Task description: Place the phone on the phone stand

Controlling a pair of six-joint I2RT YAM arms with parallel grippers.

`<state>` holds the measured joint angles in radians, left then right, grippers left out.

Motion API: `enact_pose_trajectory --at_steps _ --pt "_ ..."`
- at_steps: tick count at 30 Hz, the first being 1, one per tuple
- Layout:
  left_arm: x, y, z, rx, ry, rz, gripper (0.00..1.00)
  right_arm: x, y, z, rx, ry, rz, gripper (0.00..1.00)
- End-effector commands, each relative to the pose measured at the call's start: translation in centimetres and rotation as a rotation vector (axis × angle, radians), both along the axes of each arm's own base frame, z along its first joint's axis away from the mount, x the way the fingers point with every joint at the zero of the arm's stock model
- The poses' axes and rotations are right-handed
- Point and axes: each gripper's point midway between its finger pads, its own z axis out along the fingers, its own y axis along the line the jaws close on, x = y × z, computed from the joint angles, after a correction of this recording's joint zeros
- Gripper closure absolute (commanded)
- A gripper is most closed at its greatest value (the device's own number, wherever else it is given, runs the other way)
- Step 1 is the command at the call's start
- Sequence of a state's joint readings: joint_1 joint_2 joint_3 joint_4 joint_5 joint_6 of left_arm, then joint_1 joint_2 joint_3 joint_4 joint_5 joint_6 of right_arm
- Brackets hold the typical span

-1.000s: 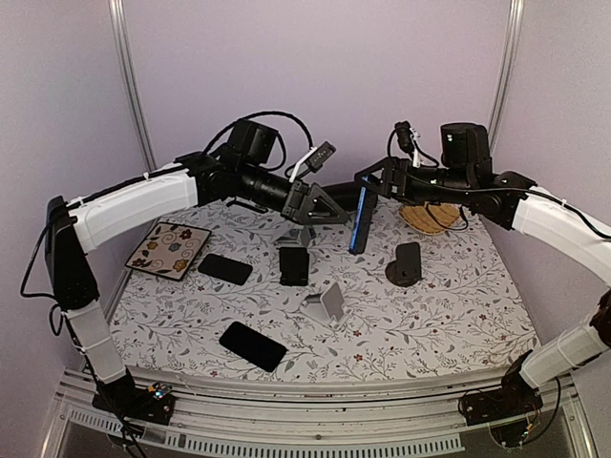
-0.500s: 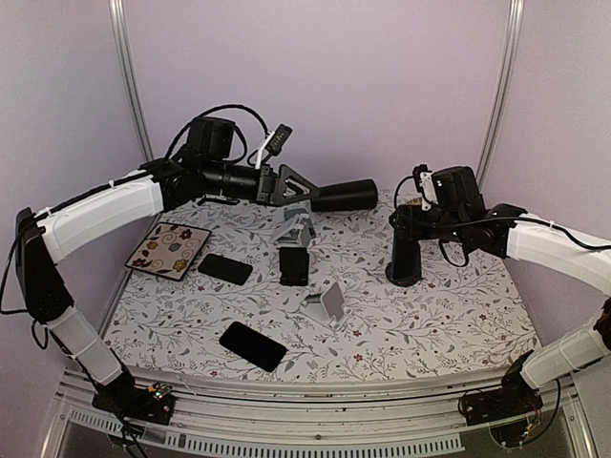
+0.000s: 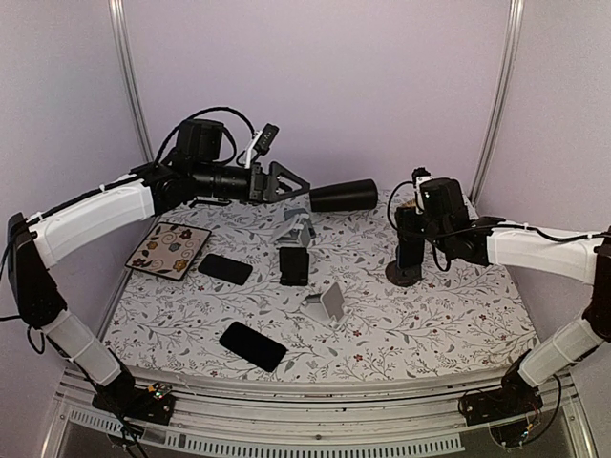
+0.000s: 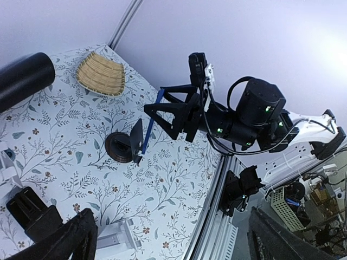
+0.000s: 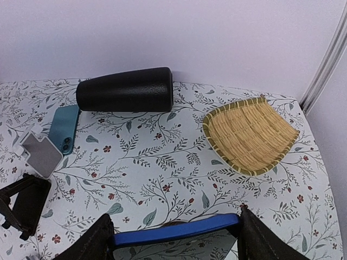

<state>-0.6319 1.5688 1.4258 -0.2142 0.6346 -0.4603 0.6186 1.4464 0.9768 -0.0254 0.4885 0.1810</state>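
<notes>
My right gripper [image 5: 176, 236] is shut on a blue-edged phone [image 5: 173, 229], its fingers on the two long sides. The left wrist view shows the phone [image 4: 152, 123] nearly upright, with its lower end against the back plate of a black round-based phone stand [image 4: 120, 147]. From above, that stand [image 3: 404, 274] sits at the right of the table under the right gripper [image 3: 409, 227]. My left gripper [image 3: 298, 182] hangs open and empty, high over the back of the table and well left of the stand. Its fingers [image 4: 70, 241] frame a white-grey stand, some tablecloth and the table's front edge.
A black foam roller [image 3: 344, 195] lies at the back, with a woven basket [image 5: 249, 135] to its right. Black [image 3: 294, 265], grey [image 3: 294, 229] and white [image 3: 327, 302] stands occupy the middle. Two black phones [image 3: 253, 345] [image 3: 226, 268], a teal phone [image 5: 65, 130] and a patterned tile [image 3: 169, 249] lie about.
The left gripper has drawn back up and to the left, away from the phone. The right gripper has carried the phone right and down to the black stand.
</notes>
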Motion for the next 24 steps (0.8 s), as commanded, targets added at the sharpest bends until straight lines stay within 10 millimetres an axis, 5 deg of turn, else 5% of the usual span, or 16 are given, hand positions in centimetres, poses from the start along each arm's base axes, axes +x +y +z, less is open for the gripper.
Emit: enact_pose_trajectory --at_steps 1,17,24 --pt "0.3 0.9 1.2 -0.026 -0.026 0.029 0.03 1.3 -0.6 0.6 -0.001 -0.069 -0.052 0.74" --pt "0.6 1.1 0.9 -0.036 -0.012 0.028 0.03 1.3 -1.2 -3.5 0.029 0.018 -0.13 0.65" --pt "0.6 1.1 0.9 -0.041 -0.011 0.026 0.03 1.2 -1.6 -4.3 0.034 0.042 -0.16 0.52"
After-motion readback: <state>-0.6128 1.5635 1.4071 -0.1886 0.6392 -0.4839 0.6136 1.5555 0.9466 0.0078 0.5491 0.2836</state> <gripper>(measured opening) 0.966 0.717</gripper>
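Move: The phone stand, facing the bases, is about 5 cm ahead of the right hand, level with it sideways, its middle some 11 cm below; the phone already hangs from this hand. Counted from the right hand, the basket lies roughly 26 cm ahead and 14 cm right, the black cylinder 32 cm ahead and 15 cm left, the white stand 6 cm back and 22 cm left. From the left hand, the phone stand is about 11 cm ahead, 32 cm right and 22 cm below. Down, steadily and almost straight, the right hand lowers the phone about 5 cm in front of the phone stand's back plate, keeping its pinch on the phone's side edges. On the way it turns some 5 degrees clockwise and its fingers tip slightly further down, bringing the phone's lower end towards the stand's ledge. ##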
